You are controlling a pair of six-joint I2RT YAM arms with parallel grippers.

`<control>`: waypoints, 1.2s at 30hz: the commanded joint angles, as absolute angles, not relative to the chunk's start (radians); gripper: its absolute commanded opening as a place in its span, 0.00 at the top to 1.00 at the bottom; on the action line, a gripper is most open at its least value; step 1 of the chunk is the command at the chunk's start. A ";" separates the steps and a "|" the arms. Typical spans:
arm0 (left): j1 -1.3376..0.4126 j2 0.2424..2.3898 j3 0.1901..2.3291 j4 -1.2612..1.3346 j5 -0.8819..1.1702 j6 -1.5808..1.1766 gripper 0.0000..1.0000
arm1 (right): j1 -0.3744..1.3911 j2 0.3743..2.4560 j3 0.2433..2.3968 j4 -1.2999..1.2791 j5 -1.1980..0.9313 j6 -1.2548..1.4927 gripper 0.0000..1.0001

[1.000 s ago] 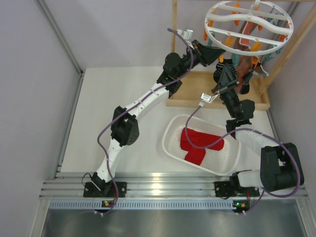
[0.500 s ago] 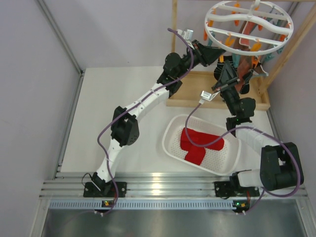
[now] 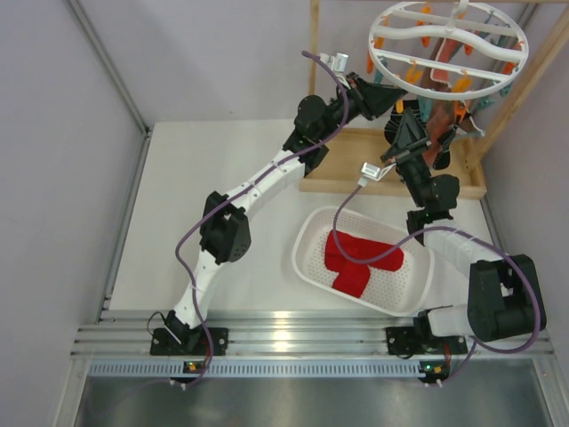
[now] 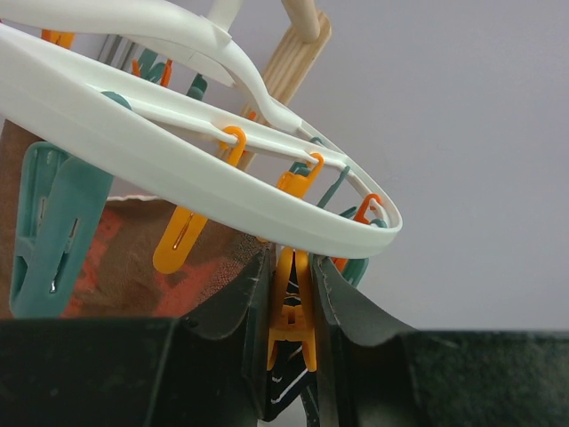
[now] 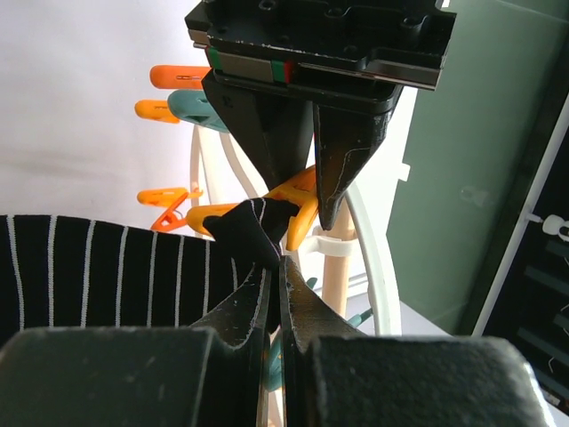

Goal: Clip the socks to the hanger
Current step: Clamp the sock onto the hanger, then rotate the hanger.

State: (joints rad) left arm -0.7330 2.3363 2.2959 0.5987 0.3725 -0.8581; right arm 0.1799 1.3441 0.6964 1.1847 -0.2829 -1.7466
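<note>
The hanger (image 3: pixel 447 49), a round white ring with orange and teal clips, hangs at the back right. My left gripper (image 4: pixel 291 267) is shut on one orange clip (image 4: pixel 291 311) under the ring (image 4: pixel 178 169), squeezing its handles. My right gripper (image 5: pixel 277 267) is shut on a black sock with thin white stripes (image 5: pixel 107 267). It holds the sock's bunched tip up into that orange clip's (image 5: pixel 302 209) mouth, just below the left fingers (image 5: pixel 267 133). A bit of the striped sock (image 4: pixel 284 378) shows below the clip. Two red socks (image 3: pixel 360 258) lie in the basket.
A white perforated oval basket (image 3: pixel 311 240) sits in front of the right arm. A wooden frame (image 3: pixel 356 169) carries the hanger, its base lying on the table at the back. A salmon-and-brown sock (image 3: pixel 436 80) hangs from the ring.
My right gripper has risen slightly toward the hanger with the striped sock. The left arm has held still on the clip.
</note>
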 commanded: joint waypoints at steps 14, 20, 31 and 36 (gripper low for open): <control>-0.736 2.270 2.301 0.627 0.374 -0.865 0.56 | 0.173 1.331 0.762 1.210 -0.275 -1.721 1.00; -0.735 2.252 2.302 0.629 0.374 -0.867 0.34 | 0.170 1.336 0.784 1.209 -0.256 -1.707 1.00; -0.710 2.157 2.215 0.641 0.416 -0.881 0.02 | 0.120 1.315 0.782 1.158 -0.218 -1.654 1.00; -0.690 2.108 2.145 0.638 0.434 -0.868 0.02 | 0.071 1.287 0.784 1.100 -0.186 -1.600 1.00</control>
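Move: In the left fingers sits the yellow clip, squeezed open, the hanger's rim about 3 cm above it and 1 cm farther out. Another yellow clip hangs some 5 cm straight ahead of that hand; a teal one about 6 cm ahead and 5 cm to its left. The right fingers pinch the striped sock just under its cuff; from them the held clip is about 3 cm ahead, 2 cm left and 3 cm up. Opening wide while staying in place, the left fingers let go of the clip's handles, then back off about 5 cm to the left, up and a little back. The right hand, still pinching the striped sock, lifts it about 2 cm towards the hanger, then carries it some 4 cm right and slightly forward, with a small wrist turn. ##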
